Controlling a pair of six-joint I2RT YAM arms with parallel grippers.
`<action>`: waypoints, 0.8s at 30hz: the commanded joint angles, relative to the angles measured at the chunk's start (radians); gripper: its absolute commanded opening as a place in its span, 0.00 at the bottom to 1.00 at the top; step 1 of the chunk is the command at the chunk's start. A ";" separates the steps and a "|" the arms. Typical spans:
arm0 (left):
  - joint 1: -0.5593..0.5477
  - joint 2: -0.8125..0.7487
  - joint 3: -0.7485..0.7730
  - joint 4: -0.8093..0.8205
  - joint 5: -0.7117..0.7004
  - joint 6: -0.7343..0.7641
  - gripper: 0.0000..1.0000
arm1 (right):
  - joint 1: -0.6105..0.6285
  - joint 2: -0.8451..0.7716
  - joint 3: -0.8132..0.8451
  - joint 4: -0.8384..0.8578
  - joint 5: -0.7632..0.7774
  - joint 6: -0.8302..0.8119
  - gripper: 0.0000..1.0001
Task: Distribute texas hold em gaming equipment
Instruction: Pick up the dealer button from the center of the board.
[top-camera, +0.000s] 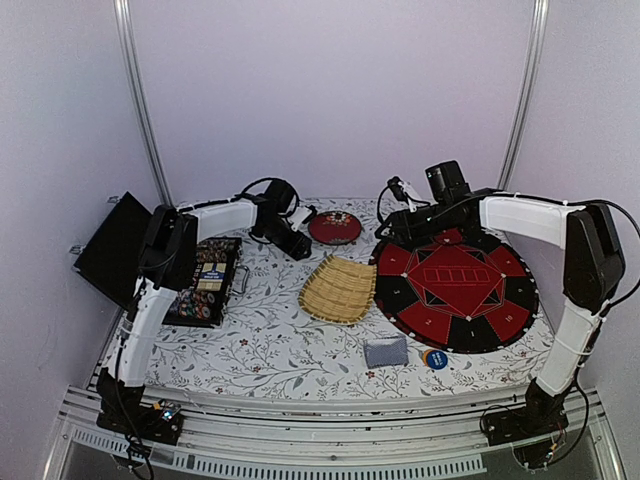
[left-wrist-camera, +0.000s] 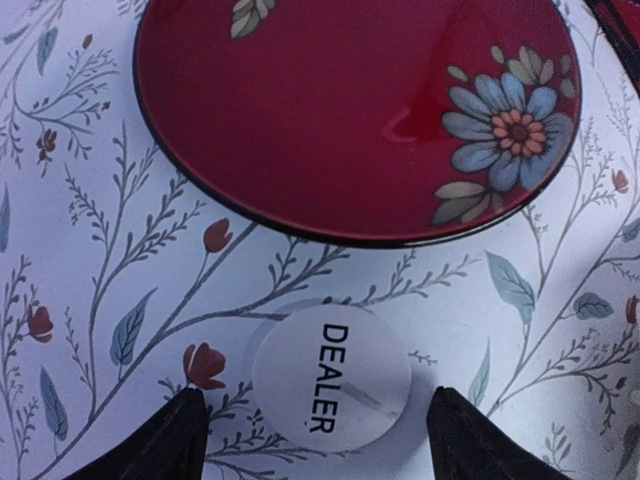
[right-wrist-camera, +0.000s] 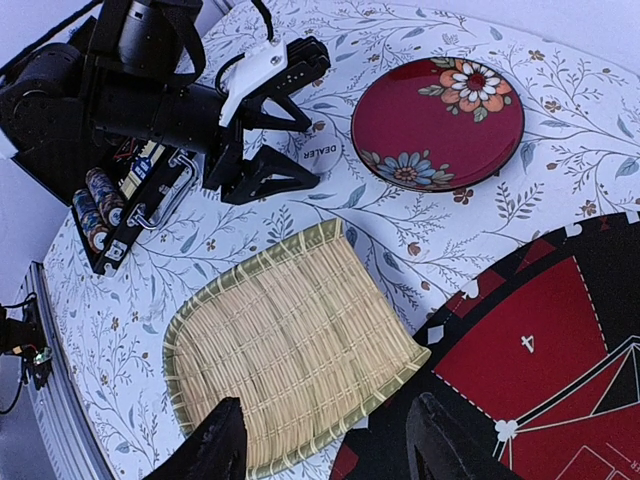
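A white round button (left-wrist-camera: 330, 377) marked DEALER lies flat on the flowered cloth, just in front of the red dish (left-wrist-camera: 350, 110). My left gripper (left-wrist-camera: 315, 435) is open, with one fingertip on each side of the button and a gap on both sides. From the right wrist view, the same button (right-wrist-camera: 322, 152) shows between the left gripper's (right-wrist-camera: 285, 135) fingers. Poker chips sit in an open black case (top-camera: 205, 285) at the left. A grey-blue card deck (top-camera: 386, 351) lies near the front, beside a blue chip (top-camera: 436, 359). My right gripper (right-wrist-camera: 330, 445) is open and holds nothing, above the bamboo tray's edge.
The woven bamboo tray (top-camera: 338, 289) lies mid-table, touching the round red-and-black playing mat (top-camera: 455, 290) on the right. The red lacquer dish (top-camera: 334, 228) stands at the back. The chip case's lid (top-camera: 112, 248) stands up at the far left.
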 joint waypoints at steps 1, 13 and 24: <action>-0.027 0.083 0.052 -0.085 -0.016 -0.004 0.77 | 0.002 -0.033 -0.015 0.022 0.007 0.013 0.57; -0.042 0.107 0.075 -0.177 -0.073 -0.010 0.61 | 0.001 -0.048 -0.024 0.025 0.009 0.016 0.57; -0.038 0.102 0.074 -0.281 -0.072 0.031 0.39 | 0.002 -0.051 -0.031 0.027 0.013 0.017 0.57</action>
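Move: The dealer button lies flat on the cloth about 2 cm to the right of the left hand's open fingers and a centimetre below them. The red plate's middle is roughly 5 cm ahead of that hand and 8 cm to its right, and the woven tray some 14 cm back and 9 cm right. From the idle right hand, the button is about 11 cm ahead, 17 cm to the left and 16 cm below. The left hand, already low over the cloth, slides about 1.5 cm to the right until its fingers straddle the dealer button, sinking only about half a centimetre on the way. As it goes, the fingers draw in from wide open to roughly half open, bringing one fingertip up to each side of the button's rim, while the wrist keeps almost the same slant. ##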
